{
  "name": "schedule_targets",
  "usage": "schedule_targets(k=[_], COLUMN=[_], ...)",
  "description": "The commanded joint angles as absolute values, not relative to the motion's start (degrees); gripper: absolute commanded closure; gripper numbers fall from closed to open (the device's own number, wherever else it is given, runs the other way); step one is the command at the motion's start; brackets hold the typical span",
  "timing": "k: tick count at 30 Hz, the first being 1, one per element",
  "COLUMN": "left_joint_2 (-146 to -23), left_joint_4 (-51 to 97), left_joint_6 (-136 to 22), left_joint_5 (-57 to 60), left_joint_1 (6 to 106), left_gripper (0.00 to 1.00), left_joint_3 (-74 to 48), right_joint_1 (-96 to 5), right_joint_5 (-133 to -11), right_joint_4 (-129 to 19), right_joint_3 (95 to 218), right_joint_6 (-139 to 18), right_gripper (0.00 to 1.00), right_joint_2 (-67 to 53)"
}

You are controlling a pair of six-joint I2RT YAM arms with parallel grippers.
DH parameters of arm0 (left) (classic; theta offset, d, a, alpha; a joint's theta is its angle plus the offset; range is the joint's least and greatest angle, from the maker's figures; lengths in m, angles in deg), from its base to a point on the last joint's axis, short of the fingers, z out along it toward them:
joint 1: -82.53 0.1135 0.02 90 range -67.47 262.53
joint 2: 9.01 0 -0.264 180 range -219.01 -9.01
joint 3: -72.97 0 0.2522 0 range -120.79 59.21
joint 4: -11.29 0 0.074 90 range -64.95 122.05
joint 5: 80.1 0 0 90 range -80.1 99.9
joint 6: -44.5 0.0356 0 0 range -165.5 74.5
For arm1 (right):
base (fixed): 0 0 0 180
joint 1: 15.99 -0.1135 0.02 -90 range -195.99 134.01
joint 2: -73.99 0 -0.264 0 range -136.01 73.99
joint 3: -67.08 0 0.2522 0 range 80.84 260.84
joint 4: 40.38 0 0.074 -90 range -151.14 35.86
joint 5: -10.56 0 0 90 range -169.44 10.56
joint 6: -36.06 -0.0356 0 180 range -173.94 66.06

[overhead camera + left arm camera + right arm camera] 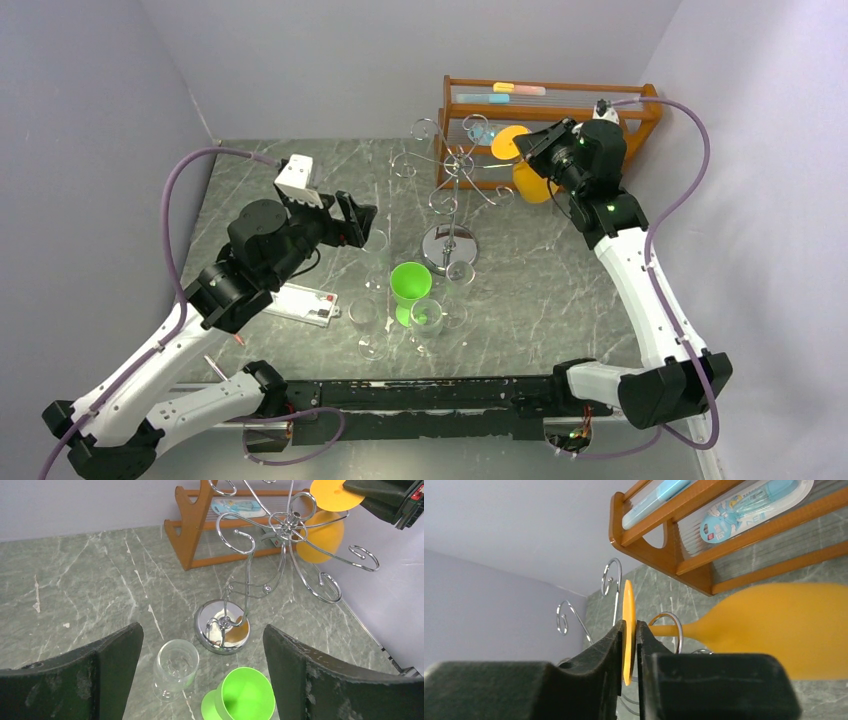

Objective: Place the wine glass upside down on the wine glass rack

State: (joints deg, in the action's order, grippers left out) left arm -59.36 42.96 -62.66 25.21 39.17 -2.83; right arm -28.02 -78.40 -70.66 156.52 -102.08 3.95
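Note:
The orange wine glass [530, 183] hangs upside down at the right side of the chrome wine glass rack [452, 180]. Its stem passes through a curled arm [676, 625], its bowl [784, 630] points down, and its round foot [627, 605] is uppermost. My right gripper [630, 626] is shut on that foot, edge-on between the two pads with barely any gap. From the left wrist view the glass [320, 537] shows beyond the rack [287, 525]. My left gripper [202, 635] stands wide open and empty, left of the rack's shiny base [222, 627].
A green goblet [410, 285] and several clear glasses [365, 318] stand in front of the rack's base [449, 243]. A brown wooden shelf rack [560, 100] with packaged items sits at the back right. A flat white box [300, 303] lies under the left arm.

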Motion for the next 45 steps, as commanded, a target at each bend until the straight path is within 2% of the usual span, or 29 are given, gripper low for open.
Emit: schedule_targets(k=[1,5,14,17,22,27,31,38,45], left_joint_2=[-58.39,-58.97,-60.69,-61.97,-64.51,-68.09,-72.1,-76.18,-80.62], left_joint_4=[45.31,47.23,49.82,50.73,53.32,58.78,59.45,58.8,56.69], left_joint_6=[-62.7,-62.64,-63.44,-62.93,-65.79,-73.49,-76.22,-78.59,-76.77], left_joint_5=[25.96,25.02,23.17,22.2,25.71,34.66,33.23,33.68,26.6], left_joint_1=[38.92,38.82,38.89,38.78,38.86,38.93,39.47,41.47,45.7], left_gripper=[0.06,0.06,0.05,0.05,0.06,0.17,0.23,0.37,0.49], left_joint_3=[-1.94,-2.21,-2.94,-3.54,-4.1,-3.26,-2.51,-0.13,0.91], right_joint_1=[-27.11,-26.42,-25.88,-25.9,-25.85,-25.87,-25.89,-25.89,-25.87], right_joint_5=[-76.09,-76.24,-77.42,-79.16,-81.89,-83.62,-84.4,-82.05,-79.7], right_joint_4=[-70.26,-72.46,-75.88,-78.73,-82.63,-90.15,-95.48,-95.87,-95.31], right_joint_3=[157.56,158.46,158.4,157.81,153.08,148.67,145.73,140.06,139.19], right_joint_6=[-99.75,-98.68,-94.58,-92.47,-89.5,-87.05,-86.37,-86.45,-86.12], right_gripper=[0.77,0.61,0.4,0.36,0.34,0.34,0.35,0.35,0.35], right_joint_2=[3.06,3.46,8.06,11.38,19.47,25.39,28.59,33.38,33.74])
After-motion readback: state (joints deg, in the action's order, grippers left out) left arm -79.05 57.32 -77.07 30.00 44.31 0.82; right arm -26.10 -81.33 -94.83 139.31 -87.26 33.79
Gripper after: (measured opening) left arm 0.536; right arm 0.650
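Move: The right hand holds the orange wine glass by its foot, bowl down; the rack hook is about 3 cm below and 2 cm to its left, level fore and aft, with the rack hub 11 cm left, 2 cm back and 4 cm below. From the left hand, the clear glass lies some 5 cm ahead, 1 cm right and 26 cm below, the green glass 9 cm right and 2 cm back at similar height. Nearly in place at first, the right hand spreads its fingers and lets go of the orange glass's foot, then draws back about 15 cm, rising slightly before sinking, easing right and rolling its left side down. Meanwhile the left hand drops some 18 cm towards the clear glass, fingers tipping down and narrowing to roughly half open. ##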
